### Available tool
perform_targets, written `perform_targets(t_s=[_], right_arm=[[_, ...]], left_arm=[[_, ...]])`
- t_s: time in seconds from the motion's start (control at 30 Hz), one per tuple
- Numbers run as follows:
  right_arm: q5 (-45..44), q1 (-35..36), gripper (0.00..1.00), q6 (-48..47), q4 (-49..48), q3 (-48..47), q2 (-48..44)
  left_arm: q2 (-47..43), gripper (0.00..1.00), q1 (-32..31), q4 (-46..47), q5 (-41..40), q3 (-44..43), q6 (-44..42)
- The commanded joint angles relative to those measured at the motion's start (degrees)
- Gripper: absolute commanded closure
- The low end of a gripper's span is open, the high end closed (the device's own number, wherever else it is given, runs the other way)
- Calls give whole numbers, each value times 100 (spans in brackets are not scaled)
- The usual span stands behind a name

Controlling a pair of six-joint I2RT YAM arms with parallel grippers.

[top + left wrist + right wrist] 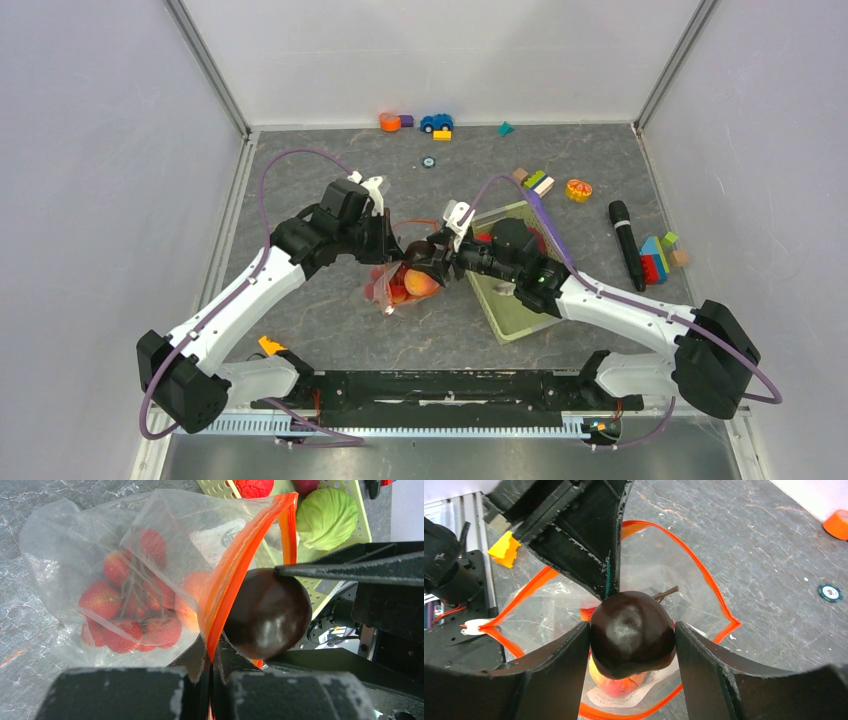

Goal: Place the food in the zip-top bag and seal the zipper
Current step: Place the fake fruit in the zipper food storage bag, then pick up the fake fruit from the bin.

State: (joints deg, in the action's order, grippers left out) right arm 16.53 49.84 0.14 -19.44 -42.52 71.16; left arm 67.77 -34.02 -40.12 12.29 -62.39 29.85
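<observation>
The clear zip-top bag (75,545) lies mid-table with its mouth held open. My left gripper (211,655) is shut on the red-orange zipper (240,565) at the mouth's rim. My right gripper (631,627) holds a dark plum (631,632) between its fingers right at the open mouth; the same plum (267,612) shows against the strip in the left wrist view. Inside the bag lie a bunch of red lychees (100,600) and a peach (616,682). A green cabbage (327,517) rests on the pale green basket (357,510).
The basket (505,310) sits under my right arm. A black microphone (625,240), coloured blocks (655,258), an orange slice (578,190) and a toy car (436,122) lie to the right and at the back. A yellow block (270,345) is near the left base.
</observation>
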Motion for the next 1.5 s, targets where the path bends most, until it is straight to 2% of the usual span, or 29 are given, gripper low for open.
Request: perform_targets(t_s=[0.0,0.1,0.27,0.53,0.73,0.87,1.07,1.13,1.2,1.33,1.47], right_arm=[[-349,41,30,-172,45,-305,31],[-321,45,23,-173,65,-318,16],[-275,45,3,-212,93,-301,-85],[-286,43,2,-238,-102,-45,-601],[-1133,43,2,-109,-252,358,-1252],[-2051,47,2,-23,-235,568,-1584],[-4260,-12,2,1048,163,660,-1739],[-4702,-93,2,1520,409,637,-1715],[-5049,-232,2,2193,838,524,-1606],[-5264,-688,2,3746,2394,31,-1179],[-5513,-774,2,4836,2909,-47,-815]], left_arm=[[-85,98,17,189,98,-10,-119],[-95,98,15,189,82,-6,-112],[-105,98,11,192,75,0,-109],[-148,98,16,189,55,7,-102],[-141,98,17,189,70,8,-111],[-107,98,18,189,98,7,-109],[-121,98,18,188,100,8,-105],[-126,98,16,193,99,8,-98],[-126,98,18,189,98,8,-98],[-136,98,18,193,102,8,-93],[-150,98,18,189,108,8,-89]])
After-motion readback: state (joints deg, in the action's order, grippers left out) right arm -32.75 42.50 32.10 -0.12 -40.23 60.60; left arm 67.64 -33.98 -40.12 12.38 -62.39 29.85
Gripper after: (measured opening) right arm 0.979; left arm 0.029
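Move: My right hand holds the dark fruit in the orange-rimmed mouth of the bag. The middle of the bag is about 10 cm below that hand, 4 cm back and 3 cm left; the peach already inside is some 7 cm back and 10 cm down, in line sideways. The red ball in the basket is roughly 16 cm right, 1 cm forward and 16 cm down. From my left hand, pinching the rim, the bag's middle is about 3 cm back, 3 cm right and 9 cm down. I spread my right fingers wide and let go of the dark fruit in the bag's mouth, almost without shifting, then lift straight out about 5 cm. From there I swing some 17 cm right and 8 cm forward towards the red ball in the basket, sinking about 7 cm late on as the hand turns some 60 degrees clockwise and its fingers tip down, still open. My left hand stays put and keeps pinching the rim. ##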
